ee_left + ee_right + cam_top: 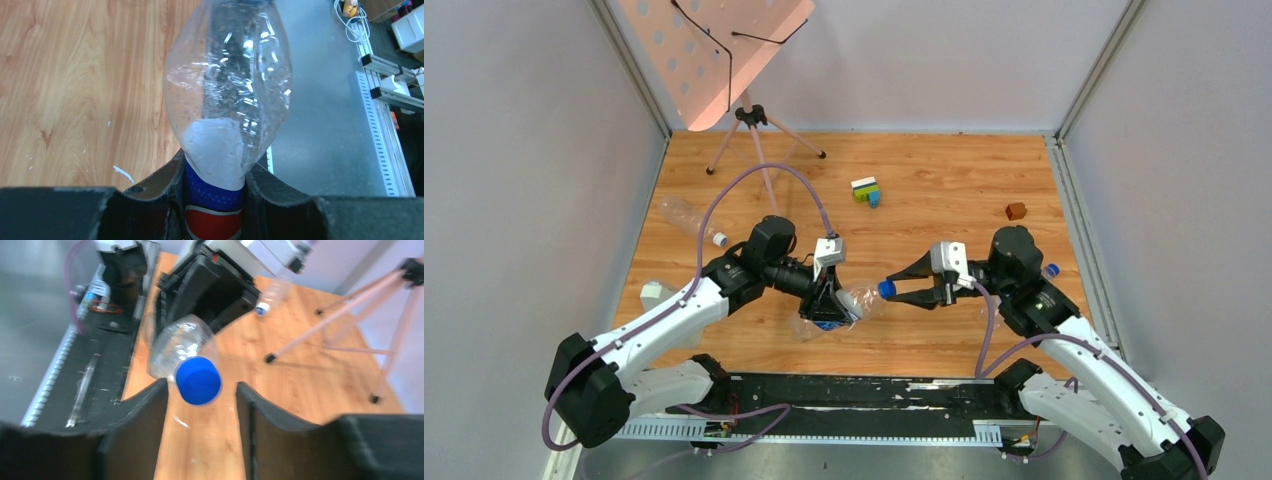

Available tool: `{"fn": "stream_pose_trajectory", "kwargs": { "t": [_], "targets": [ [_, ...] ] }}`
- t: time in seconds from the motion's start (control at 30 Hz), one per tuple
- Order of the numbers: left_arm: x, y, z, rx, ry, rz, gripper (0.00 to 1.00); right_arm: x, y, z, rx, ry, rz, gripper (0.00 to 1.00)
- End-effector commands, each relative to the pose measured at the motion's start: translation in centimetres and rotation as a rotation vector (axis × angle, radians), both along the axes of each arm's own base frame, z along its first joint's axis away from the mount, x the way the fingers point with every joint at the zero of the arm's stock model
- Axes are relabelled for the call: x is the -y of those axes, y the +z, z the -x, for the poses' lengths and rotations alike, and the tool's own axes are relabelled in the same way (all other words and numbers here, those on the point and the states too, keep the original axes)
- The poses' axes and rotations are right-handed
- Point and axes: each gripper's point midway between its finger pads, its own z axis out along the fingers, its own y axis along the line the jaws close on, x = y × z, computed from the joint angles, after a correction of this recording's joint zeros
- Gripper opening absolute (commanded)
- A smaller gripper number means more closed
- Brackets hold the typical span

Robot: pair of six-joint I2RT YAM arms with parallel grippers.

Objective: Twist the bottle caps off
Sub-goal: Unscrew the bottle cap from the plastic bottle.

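My left gripper [827,305] is shut on a clear crinkly bottle [856,302] at its blue label and holds it on its side, neck pointing right. In the left wrist view the bottle [227,85] stands out from between the fingers of the left gripper [214,175]. Its dark blue cap [887,289] sits at the mouth of my open right gripper [896,287]. In the right wrist view the cap [198,380] lies between the tips of the right gripper [201,390], apart from both fingers. The picture is motion-blurred.
A second, unlabelled bottle [686,218] with a whitish cap [720,240] lies at the far left. A blue cap [1051,270] peeks out beside the right arm. A toy block cluster [866,190], a brown cube [1016,211] and a tripod [749,120] stand further back.
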Motion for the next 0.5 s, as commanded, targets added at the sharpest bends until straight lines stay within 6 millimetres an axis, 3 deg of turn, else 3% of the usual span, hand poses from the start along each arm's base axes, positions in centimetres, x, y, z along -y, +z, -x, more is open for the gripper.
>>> {"fn": "stream_pose_trajectory", "kwargs": {
  "t": [0.0, 0.1, 0.23, 0.47],
  "targets": [
    [0.2, 2.1, -1.7, 0.045, 0.068, 0.028, 0.01, 0.9, 2.4, -2.5, -0.014, -0.199, -0.109, 0.7],
    [-0.2, 1.3, -3.6, 0.096, 0.176, -0.026, 0.02, 1.1, 3.2, -1.9, -0.13, -0.216, -0.147, 0.81],
    [-0.7, 0.9, -5.3, 0.143, 0.275, -0.06, 0.01, 1.0, 3.5, -1.1, -0.302, -0.214, -0.172, 0.84],
    [-1.7, 1.3, -7.5, 0.227, 0.428, -0.053, 0.01, 1.9, 2.0, -5.7, -0.698, -0.538, -0.25, 0.82]
  ]
}}
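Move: The blue cap sits at the right gripper's fingertips, about 1 cm left of the hand point and level with it. The bottle's body, held in the left gripper, lies some 9 cm left of the right hand, 2 cm back and 4 cm lower. The toy blocks are about 40 cm ahead, 4 cm left and 25 cm down. From the left hand the cap is roughly 9 cm right, 2 cm ahead and 4 cm higher. Open the right gripper wide to release the cap, easing it forward about 3 cm and slightly right and up, while rolling it some 25 degrees about its fingers and turning it about 20 degrees clockwise. Keep the left grip on the bottle and carry it forward about 5 cm, swinging counter-clockwise, so the cap moves out from between the right fingers. ##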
